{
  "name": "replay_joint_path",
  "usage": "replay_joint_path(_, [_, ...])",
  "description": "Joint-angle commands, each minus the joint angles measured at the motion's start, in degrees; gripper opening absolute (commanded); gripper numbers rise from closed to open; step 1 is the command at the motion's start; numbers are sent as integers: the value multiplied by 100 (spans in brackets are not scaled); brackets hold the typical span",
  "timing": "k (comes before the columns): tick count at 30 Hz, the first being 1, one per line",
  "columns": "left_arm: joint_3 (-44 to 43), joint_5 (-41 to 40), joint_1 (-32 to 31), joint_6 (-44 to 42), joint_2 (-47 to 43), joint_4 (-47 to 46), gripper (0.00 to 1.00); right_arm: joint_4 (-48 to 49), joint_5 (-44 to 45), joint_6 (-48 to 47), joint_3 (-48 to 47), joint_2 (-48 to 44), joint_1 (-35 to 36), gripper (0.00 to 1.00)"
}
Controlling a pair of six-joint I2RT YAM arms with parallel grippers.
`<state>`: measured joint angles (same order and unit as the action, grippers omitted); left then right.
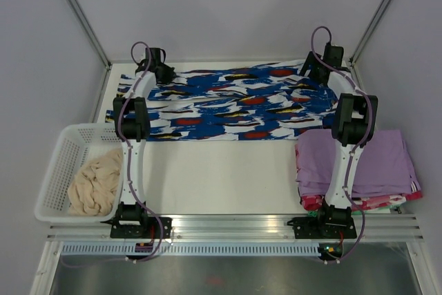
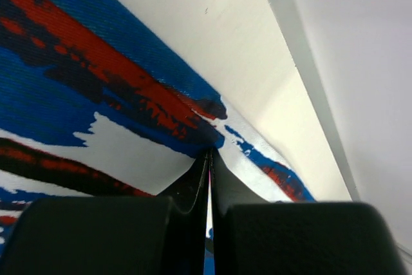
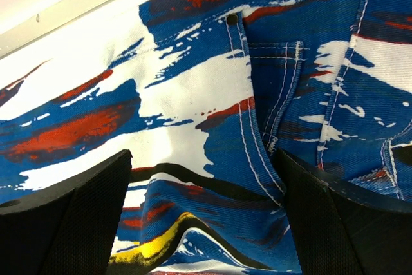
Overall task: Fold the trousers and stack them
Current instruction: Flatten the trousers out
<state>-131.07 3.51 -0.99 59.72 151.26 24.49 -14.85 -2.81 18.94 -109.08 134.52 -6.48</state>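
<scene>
The trousers (image 1: 228, 105), in a blue, white and black print with red and yellow flecks, lie spread lengthwise across the far half of the table. My left gripper (image 1: 164, 70) is at their far left end; in the left wrist view its jaws (image 2: 210, 159) are shut on the trousers' edge (image 2: 129, 114), with a sliver of cloth between them. My right gripper (image 1: 312, 70) is at the far right end, over the waist. In the right wrist view it (image 3: 203, 159) stands wide open, its fingers (image 3: 71, 217) straddling a raised fold of the trousers (image 3: 212, 94) by a seam and rivet.
A white basket (image 1: 59, 164) at the near left holds a cream fluffy bundle (image 1: 93, 184). A stack of lilac folded garments (image 1: 383, 164) lies at the near right, with a pink one under it. A metal rail (image 2: 309, 75) and the wall run close behind the trousers.
</scene>
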Motion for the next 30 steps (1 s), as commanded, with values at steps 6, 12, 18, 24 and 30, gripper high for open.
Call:
replay_joint_path(6, [-200, 360, 82, -64, 230, -199, 7, 53, -229, 75, 18, -794, 77, 98])
replay_joint_path(12, [440, 318, 91, -1293, -1184, -638, 64, -18, -71, -224, 404, -1814, 77, 98])
replay_joint_path(18, [1477, -43, 91, -2253, -3118, -402, 95, -18, -45, -31, 1265, -3062, 77, 98])
replay_joint_path(24, [3585, -1052, 345, -2562, -5078, -94, 100, 70, 140, 127, 2802, -4362, 15, 98])
replay_joint_path(30, [4598, -1757, 1029, -1967, -5669, 765, 100, 61, 35, 373, 4200, -5514, -11, 98])
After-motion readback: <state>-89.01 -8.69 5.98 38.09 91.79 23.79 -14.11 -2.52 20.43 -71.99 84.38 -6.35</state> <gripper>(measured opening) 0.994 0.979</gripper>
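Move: The left hand's shut fingertips rest on the trousers' far leg, almost at its far edge. The far leg's hem lies about 20 cm left and 4 cm back, the near leg's hem roughly 26 cm left and 20 cm back. The open right hand hovers some 4 cm above the trousers' waist end; the near waist corner is about 21 cm back and 8 cm right, the purple stack's middle 37 cm back and 14 cm right. The left fingers come free of the trousers' far edge, spreading wide as the hand climbs, then it sweeps up some 26 cm, back about 18 and left 11, out over the leg ends, its left side rolling up about 25 degrees. The right hand, still open, rises over 20 cm from the waist end while drawing back some 16 towards the near side, sinking slightly at the end. ##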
